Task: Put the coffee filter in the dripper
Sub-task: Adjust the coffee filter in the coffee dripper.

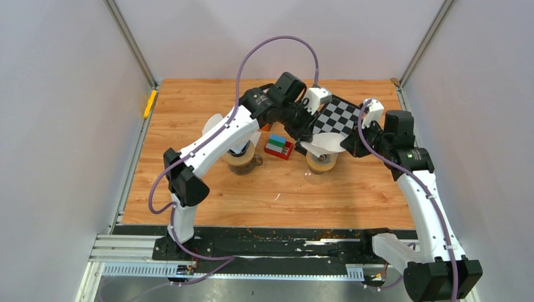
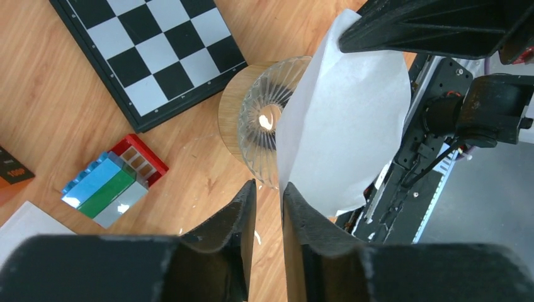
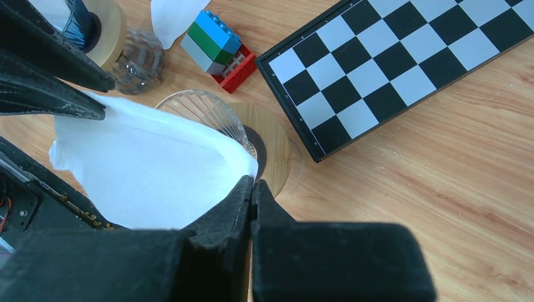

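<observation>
The white paper coffee filter point(image 1: 322, 145) hangs on edge just above the dripper point(image 1: 321, 163), a ribbed glass cone point(image 2: 261, 119) on a round wooden base point(image 3: 275, 148). My right gripper point(image 3: 252, 179) is shut on one corner of the filter point(image 3: 151, 170) and comes in from the right point(image 1: 345, 148). My left gripper point(image 2: 269, 185) is narrowly open at the opposite edge of the filter point(image 2: 346, 126). That edge runs along the inner face of one of its fingers point(image 2: 296, 201), and bare wood shows through the gap. In the top view it sits just left of the filter point(image 1: 307, 131).
A chessboard point(image 1: 337, 116) lies behind the dripper. A stack of coloured bricks point(image 1: 278, 146) sits to its left. Further left stand a glass jug with a round wooden collar and spare white paper point(image 3: 170, 16). A yellow object point(image 1: 149, 104) lies at the table's left edge.
</observation>
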Robot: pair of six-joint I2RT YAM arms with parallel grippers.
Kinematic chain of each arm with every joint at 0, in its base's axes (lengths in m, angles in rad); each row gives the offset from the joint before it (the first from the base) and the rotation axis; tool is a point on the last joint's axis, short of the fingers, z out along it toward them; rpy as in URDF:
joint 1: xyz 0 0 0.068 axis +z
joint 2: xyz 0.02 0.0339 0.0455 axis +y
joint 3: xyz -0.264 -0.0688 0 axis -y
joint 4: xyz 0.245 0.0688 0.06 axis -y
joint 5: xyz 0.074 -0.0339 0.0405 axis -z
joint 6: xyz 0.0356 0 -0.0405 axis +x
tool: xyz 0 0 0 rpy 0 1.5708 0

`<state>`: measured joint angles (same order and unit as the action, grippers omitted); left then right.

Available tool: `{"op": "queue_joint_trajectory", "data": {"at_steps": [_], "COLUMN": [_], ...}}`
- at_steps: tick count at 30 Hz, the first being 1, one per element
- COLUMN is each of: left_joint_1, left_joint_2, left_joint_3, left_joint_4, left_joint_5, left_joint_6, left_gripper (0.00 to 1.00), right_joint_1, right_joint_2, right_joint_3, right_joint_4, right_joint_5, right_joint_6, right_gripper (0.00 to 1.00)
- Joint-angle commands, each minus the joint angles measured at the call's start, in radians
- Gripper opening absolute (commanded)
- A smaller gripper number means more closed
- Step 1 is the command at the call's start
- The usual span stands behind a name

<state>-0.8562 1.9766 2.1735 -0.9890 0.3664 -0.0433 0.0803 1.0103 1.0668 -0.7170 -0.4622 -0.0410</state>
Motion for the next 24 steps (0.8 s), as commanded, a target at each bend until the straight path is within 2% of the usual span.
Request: {"op": "queue_joint_trajectory", "data": {"at_steps": [1,6,14,24], "left_joint_1": [-0.006,-0.005,-0.006,-0.006], "left_joint_2": [-0.058,-0.052,-0.055,-0.051], "left_joint_3": [0.004,0.006,-0.024,-0.028], "left_joint_4": [0.028,0.02,0.024,0.025], "left_joint_5": [0.017,0.027,0.069,0.072], "left_joint_6": [0.007,0.033,0.076,0.108], "left_gripper": [0.23,0.0,0.0,0.0], "right_joint_1": [-0.01,-0.011,-0.011,-0.011], "right_joint_2": [-0.025,-0.033,-0.018,0.052], "right_joint_3": [0.034,0.049,0.078,0.069], "right_joint_4": [0.03,0.015,-0.011,-0.015], "right_joint_5": [-0.035,-0.061,-0.093,-0.14], "right_joint_6": [0.007,-0.018,-0.062,-0.11], "right_gripper": [0.0,0.1,0.37,0.45]}}
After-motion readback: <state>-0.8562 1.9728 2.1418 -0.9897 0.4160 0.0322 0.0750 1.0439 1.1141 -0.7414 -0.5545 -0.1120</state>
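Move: Hanging between the two hands, the coffee filter has its middle about 6 cm right of the left hand, a centimetre nearer the base, its edge between the half-open left fingers; from the right hand, shut on the other edge, it is 6 cm left and level. The dripper sits about 5 cm right of the left hand, 1 cm back and 9 cm down. From the left hand, the bricks lie 7 cm ahead, 9 cm left, and the chequered board 14 cm ahead, 10 cm right, both over 20 cm down. Closing fully, the left fingers pinch the filter's near edge while that hand holds still, then ease down about 1 cm and slightly back, turning some 5 degrees clockwise. Once they are nearly shut, the right fingers let go and open to a bit under half; the right hand rises about 2 cm, sinks back by roughly 1 cm, and shifts 1 cm left towards the filter, its fingers spread around the free edge. ##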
